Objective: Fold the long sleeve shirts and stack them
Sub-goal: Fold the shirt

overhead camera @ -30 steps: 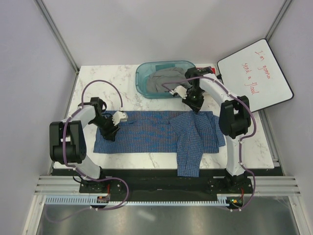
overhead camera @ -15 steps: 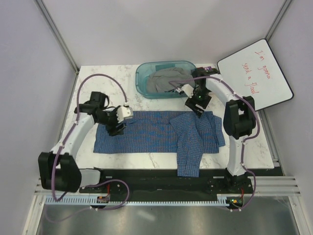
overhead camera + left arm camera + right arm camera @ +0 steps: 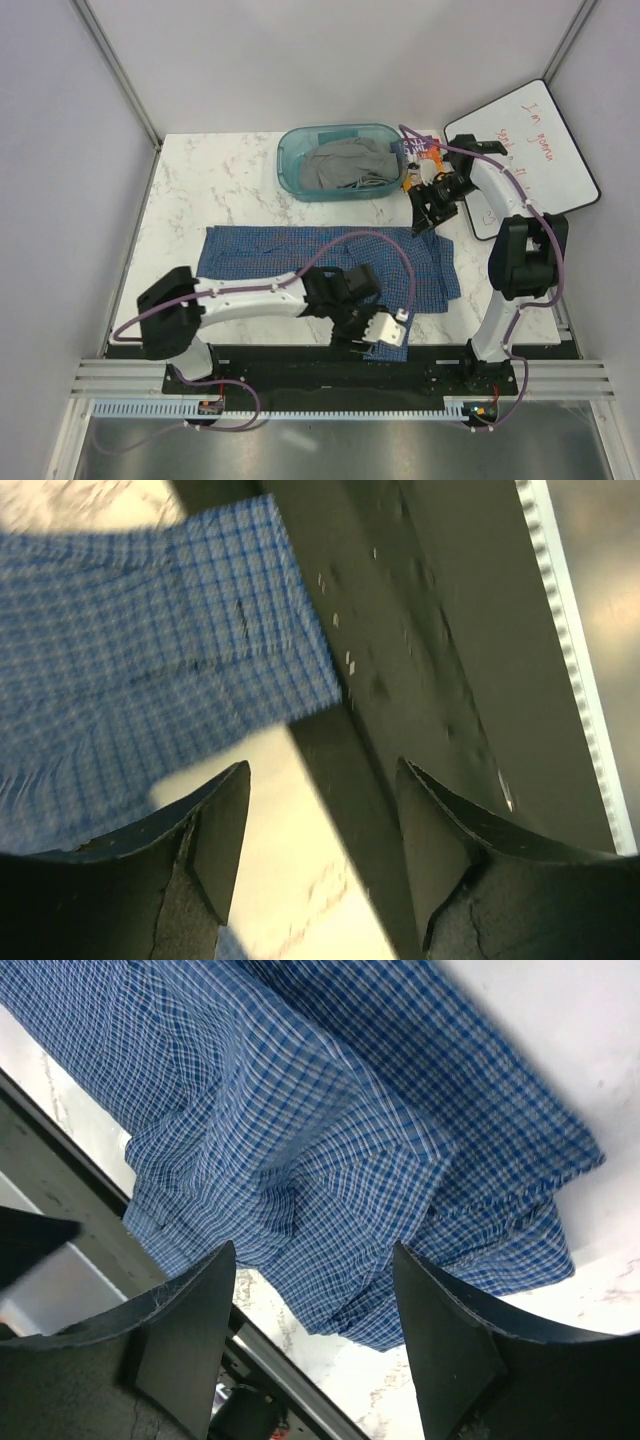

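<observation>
One long sleeve shirt [image 3: 290, 262], blue fine-checked, lies spread across the marble table, with a sleeve [image 3: 382, 300] running to the front edge. My left gripper [image 3: 385, 330] hovers open over that sleeve's end [image 3: 150, 630], straddling the table edge with nothing between its fingers [image 3: 322, 770]. My right gripper [image 3: 425, 208] is raised above the back right of the table, beyond the shirt's far right corner. It is open and empty [image 3: 314, 1250], and its camera looks down on the rumpled right part of the shirt [image 3: 330, 1110].
A teal bin [image 3: 290, 165] at the back holds a grey garment [image 3: 345, 165]. A whiteboard [image 3: 530, 150] leans at the back right, close to the right arm. A black rail [image 3: 400, 630] runs along the table's front edge.
The left arm swung from the shirt's left side across to the sleeve end at the front edge. The right gripper opened, let go of the shirt's far edge and lifted away to the right.
</observation>
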Available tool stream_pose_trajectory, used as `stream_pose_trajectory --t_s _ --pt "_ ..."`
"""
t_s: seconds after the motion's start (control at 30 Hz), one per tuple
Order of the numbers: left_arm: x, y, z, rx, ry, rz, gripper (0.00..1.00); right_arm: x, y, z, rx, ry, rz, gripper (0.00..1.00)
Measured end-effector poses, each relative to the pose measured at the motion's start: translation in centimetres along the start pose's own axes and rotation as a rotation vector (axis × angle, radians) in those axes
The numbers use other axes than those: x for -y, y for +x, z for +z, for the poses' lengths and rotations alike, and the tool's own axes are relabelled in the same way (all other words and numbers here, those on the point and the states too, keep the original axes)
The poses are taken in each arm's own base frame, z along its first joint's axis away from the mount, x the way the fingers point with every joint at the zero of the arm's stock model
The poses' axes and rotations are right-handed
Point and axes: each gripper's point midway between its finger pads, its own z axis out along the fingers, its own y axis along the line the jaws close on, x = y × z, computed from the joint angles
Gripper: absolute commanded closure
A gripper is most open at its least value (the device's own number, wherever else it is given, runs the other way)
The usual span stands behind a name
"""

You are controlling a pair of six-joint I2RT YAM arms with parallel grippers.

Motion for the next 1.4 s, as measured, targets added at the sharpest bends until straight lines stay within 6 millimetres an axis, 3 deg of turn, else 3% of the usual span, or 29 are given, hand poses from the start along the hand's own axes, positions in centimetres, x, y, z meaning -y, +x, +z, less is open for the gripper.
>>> stream_pose_trajectory --t_s 0.13,0.23,0.5,0.6,0.73,0.83,0.9,1.0,1.07,1.17,1.27,1.33,1.4 --pt "0.1 -0.8 4.4 -0.046 0.000 -0.007 0.34 0.7 1.7 -0.2 0.012 -0.040 0.091 0.28" --pt "-0.6 -1.0 6.4 -0.059 -0.028 -0.009 0.35 0.3 2.2 -0.2 0.017 -0.059 0.104 0.29" --pt "-3.5 -0.6 9.1 -0.090 -0.126 -0.004 0.44 -0.6 2.1 -0.2 0.036 -0.102 0.099 0.29" --pt "-4.5 -0.8 9.5 -0.085 -0.166 0.004 0.59 -0.2 2.3 -0.4 0.042 -0.098 0.106 0.28" --pt "-4.9 -1.0 9.4 -0.079 -0.182 0.005 0.90 0.2 2.7 -0.4 0.041 -0.097 0.112 0.29" --pt "-4.9 -1.3 9.3 -0.074 -0.186 0.013 0.98 0.3 2.7 -0.5 0.042 -0.097 0.108 0.28" --pt "-4.8 -1.2 9.0 -0.073 -0.179 0.009 0.98 0.2 2.8 -0.5 0.040 -0.098 0.102 0.26" --pt "-4.0 -1.7 6.8 -0.045 -0.127 -0.016 0.98 0.2 2.7 -0.7 0.040 -0.101 0.080 0.23" --pt "-4.1 -3.0 3.8 0.017 -0.086 -0.043 0.98 0.1 2.2 -1.1 0.056 -0.101 0.047 0.20" --pt "-7.1 -6.5 -2.5 0.168 -0.096 -0.056 0.98 -0.3 1.1 -2.0 0.102 -0.112 -0.020 0.13" --pt "-12.2 -8.8 -10.4 0.319 -0.180 -0.027 0.97 -1.5 -0.3 -3.4 0.185 -0.126 -0.129 0.07" --pt "-14.6 -8.2 -14.5 0.371 -0.235 -0.006 0.97 -2.9 -1.2 -4.8 0.267 -0.124 -0.222 0.02" --pt "-15.5 -6.7 -16.5 0.385 -0.250 0.005 0.97 -4.8 -1.8 -6.5 0.368 -0.113 -0.325 0.02"
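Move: The end of the shirt's sleeve hangs over the near table edge, roughly 9 cm right of the open left hand, 1 cm ahead and 8 cm below. From the left hand, the shirt body's near right corner is some 9 cm ahead and 25 cm right, and the folded-over shoulder about 29 cm ahead and 13 cm right. From the right hand, the sleeve end lies about 31 cm back, 7 cm left and 11 cm below. Left hand slides 8 cm right and down, pinches the sleeve end, raises it 24 cm and forward; right rises. ##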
